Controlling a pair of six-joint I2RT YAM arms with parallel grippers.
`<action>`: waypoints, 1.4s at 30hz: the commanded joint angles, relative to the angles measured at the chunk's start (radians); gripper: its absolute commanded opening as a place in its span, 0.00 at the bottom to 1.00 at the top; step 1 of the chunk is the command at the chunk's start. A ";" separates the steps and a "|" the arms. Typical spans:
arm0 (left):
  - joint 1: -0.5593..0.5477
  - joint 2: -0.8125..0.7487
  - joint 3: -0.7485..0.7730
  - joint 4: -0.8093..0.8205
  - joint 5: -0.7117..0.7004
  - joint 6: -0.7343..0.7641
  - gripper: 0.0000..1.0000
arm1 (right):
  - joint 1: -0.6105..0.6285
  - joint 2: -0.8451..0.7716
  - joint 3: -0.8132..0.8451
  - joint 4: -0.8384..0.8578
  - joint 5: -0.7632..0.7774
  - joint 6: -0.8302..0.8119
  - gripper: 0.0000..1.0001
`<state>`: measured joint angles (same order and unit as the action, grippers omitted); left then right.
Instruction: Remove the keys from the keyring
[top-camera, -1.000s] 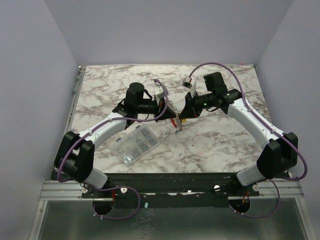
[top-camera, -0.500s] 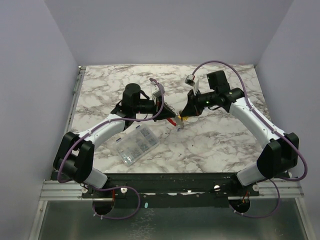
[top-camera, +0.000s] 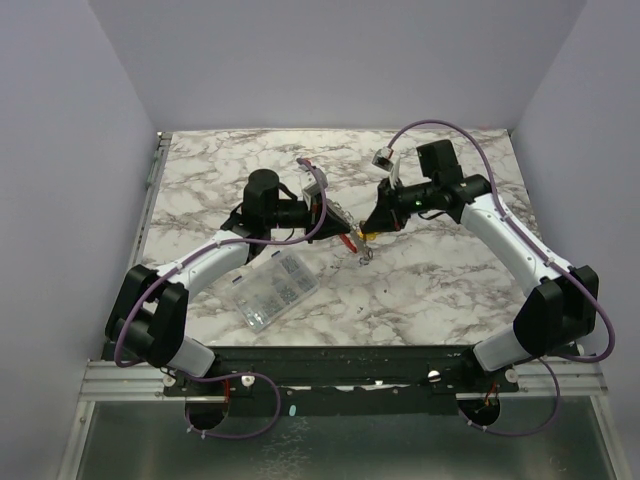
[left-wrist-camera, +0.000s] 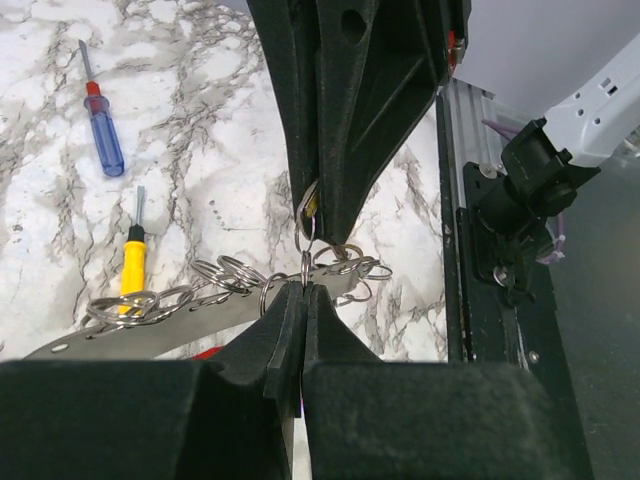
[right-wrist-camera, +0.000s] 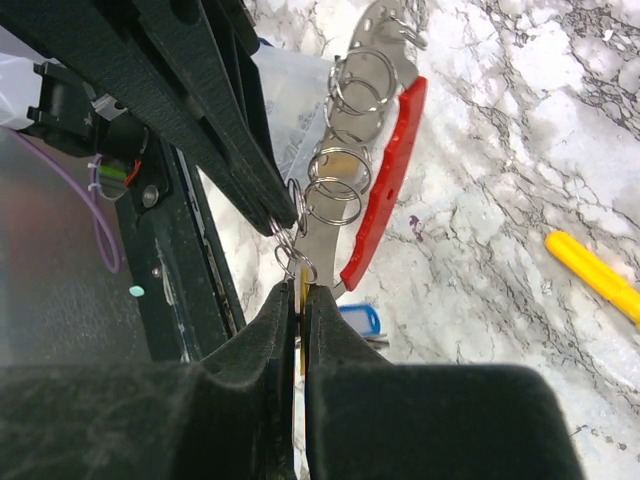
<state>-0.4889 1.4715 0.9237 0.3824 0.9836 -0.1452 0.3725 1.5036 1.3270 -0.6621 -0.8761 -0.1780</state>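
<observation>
The keyring (left-wrist-camera: 190, 322) is a grey metal plate strung with several split rings and backed by a red band (right-wrist-camera: 387, 195). It hangs in the air between the two arms, above the table's middle (top-camera: 353, 243). My left gripper (left-wrist-camera: 303, 288) is shut on one of its split rings. Opposite it, my right gripper (right-wrist-camera: 301, 290) is shut on a key with a yellow tag (left-wrist-camera: 312, 205), which is still linked to the rings by small loops. A blue-tagged key (right-wrist-camera: 358, 320) hangs from the keyring. The two grippers' fingertips nearly touch.
A clear compartment box (top-camera: 275, 288) of small parts sits at the front left of the marble table (top-camera: 440, 280). A blue-and-red screwdriver (left-wrist-camera: 103, 140) and a yellow-handled screwdriver (left-wrist-camera: 132, 265) lie beneath the arms. The table's black front rail (left-wrist-camera: 500, 250) is close by.
Both grippers have risen slightly, and the keyring between them has tilted a little. Both grips have held.
</observation>
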 joint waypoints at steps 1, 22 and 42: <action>0.016 -0.026 -0.011 0.033 -0.042 0.022 0.04 | -0.026 -0.003 0.029 -0.045 -0.013 0.009 0.01; -0.074 0.013 0.100 -0.227 -0.128 0.308 0.42 | -0.027 0.013 0.030 -0.080 -0.017 -0.025 0.01; -0.148 0.067 0.166 -0.300 -0.206 0.378 0.49 | -0.024 0.024 0.030 -0.057 -0.041 0.018 0.01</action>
<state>-0.6247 1.5208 1.0554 0.0925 0.8173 0.2150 0.3515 1.5253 1.3289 -0.7269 -0.8837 -0.1730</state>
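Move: The left fingers are shut on a small ring. The right fingertips, pinching the ring bunch and yellow key, lie about 3 cm to their right and some 1 cm back, roughly level. The metal strip hangs about 3 cm ahead and 3 cm below the left hand, the red key 1 cm back and 4 cm below; the yellow screwdriver lies roughly 8 cm ahead, 6 cm right and 14 cm down. The bunch is already between the right pads. Letting go of its ring, the left hand opens its fingers to about half wide, then works about 3 cm to the right and 2 cm down towards the ring bunch at the right fingertips, its tips dipping some 10 degrees as the wrist also rolls a little. The right hand keeps its pinch, easing only about a centimetre down and to the right. ##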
